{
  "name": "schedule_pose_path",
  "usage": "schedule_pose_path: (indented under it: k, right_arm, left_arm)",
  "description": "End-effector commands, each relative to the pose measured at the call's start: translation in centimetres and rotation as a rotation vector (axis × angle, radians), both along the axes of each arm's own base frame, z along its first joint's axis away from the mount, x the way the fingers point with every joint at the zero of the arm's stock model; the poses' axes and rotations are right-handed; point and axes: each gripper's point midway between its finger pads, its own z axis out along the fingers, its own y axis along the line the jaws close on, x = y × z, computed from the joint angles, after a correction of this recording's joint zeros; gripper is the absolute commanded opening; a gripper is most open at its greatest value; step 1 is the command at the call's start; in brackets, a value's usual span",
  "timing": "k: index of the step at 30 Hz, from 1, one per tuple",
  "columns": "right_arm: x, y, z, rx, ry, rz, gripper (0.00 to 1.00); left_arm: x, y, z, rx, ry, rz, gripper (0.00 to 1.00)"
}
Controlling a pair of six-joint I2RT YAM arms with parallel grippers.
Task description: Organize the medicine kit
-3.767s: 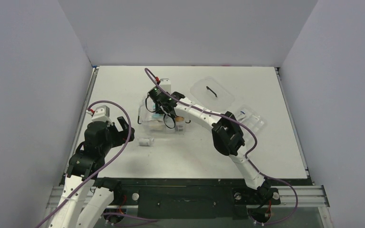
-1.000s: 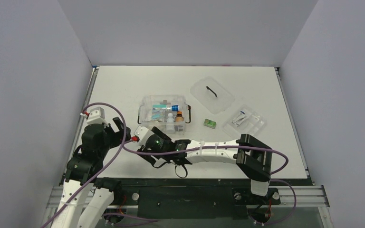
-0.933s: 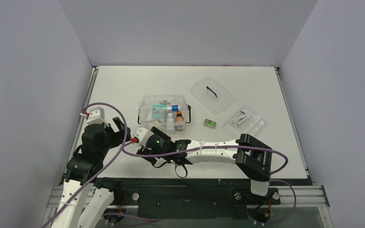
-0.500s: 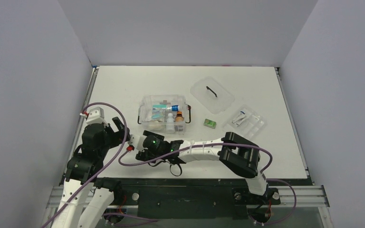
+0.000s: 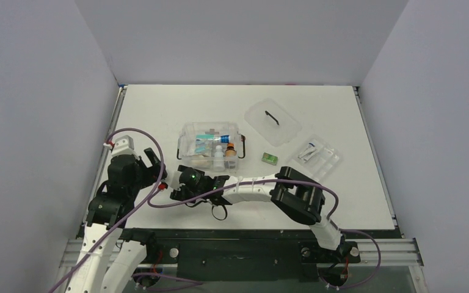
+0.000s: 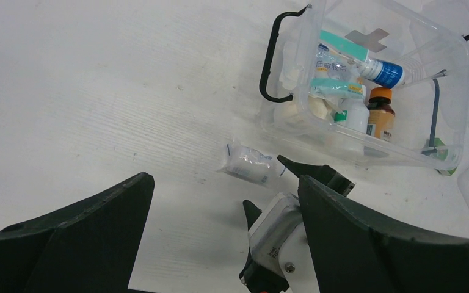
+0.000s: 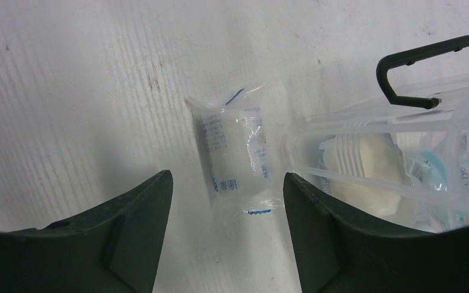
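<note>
The medicine kit [image 5: 187, 132] is a clear box with black side clips, standing lidless mid-table with bottles and packets inside; its corner and one clip show in the right wrist view [image 7: 366, 131]. A small clear-wrapped white packet [image 7: 235, 155] lies on the table just in front of the kit's left corner, also seen from the left wrist [image 6: 248, 163]. My right gripper [image 7: 227, 177] is low over it, open, with a finger on either side and gaps to both. In the top view the right gripper [image 5: 180, 189] hides the packet. My left gripper [image 5: 152, 162] hovers open and empty at the near left.
A flat clear lid [image 5: 272, 121] with a black handle lies behind and right of the kit. A shallow clear tray [image 5: 325, 160] holding a small item sits at the right. A small green packet [image 5: 270, 159] lies between kit and tray.
My right arm left the kit, swung to the near left and came down over the packet, its jaws now open wider. The left arm has barely moved.
</note>
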Motion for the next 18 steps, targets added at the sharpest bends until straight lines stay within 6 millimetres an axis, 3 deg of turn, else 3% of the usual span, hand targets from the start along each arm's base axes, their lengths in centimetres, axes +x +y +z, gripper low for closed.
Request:
schedule_pose_path:
  k: [1,10,14,18]
  right_arm:
    - [2.0,1.7,1.8,0.075,-0.018,-0.014,0.62]
    - [2.8,1.6,-0.2,0.046,0.011,-0.018,0.56]
    - [2.8,1.5,-0.8,0.035,0.018,-0.019,0.48]
    - [2.5,1.1,-1.1,0.029,0.026,-0.017,0.32]
  left_arm:
    - [0.6,0.7,1.4,0.0,-0.038,0.044,0.87]
    - [0.7,1.4,1.1,0.01,-0.024,0.084,0.87]
    - [0.7,1.8,0.9,0.014,-0.015,0.107,0.87]
    - [0.7,2.2,0.9,0.019,-0.011,0.129,0.87]
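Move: The small clear packet lies just past the right fingertips, about 3 cm ahead, 1 cm left and 3 cm below. The open kit box sits some 13 cm ahead and 8 cm right of that hand, at about its height. The cream packet in the box is roughly 9 cm ahead and 4 cm right, and the box's black handle 13 cm ahead and 2 cm left. From the left hand, the small packet is about 3 cm ahead, 7 cm right and 17 cm below. The small clear packet beside the kit box is taken between the right fingers: the right hand slides forward about 2.5 cm and sinks some 2 cm to straddle the packet's near end, its wrist barely turning. The fingers close slowly on the way, then faster as the hand settles, until both tips meet the packet's sides in a pinch. ##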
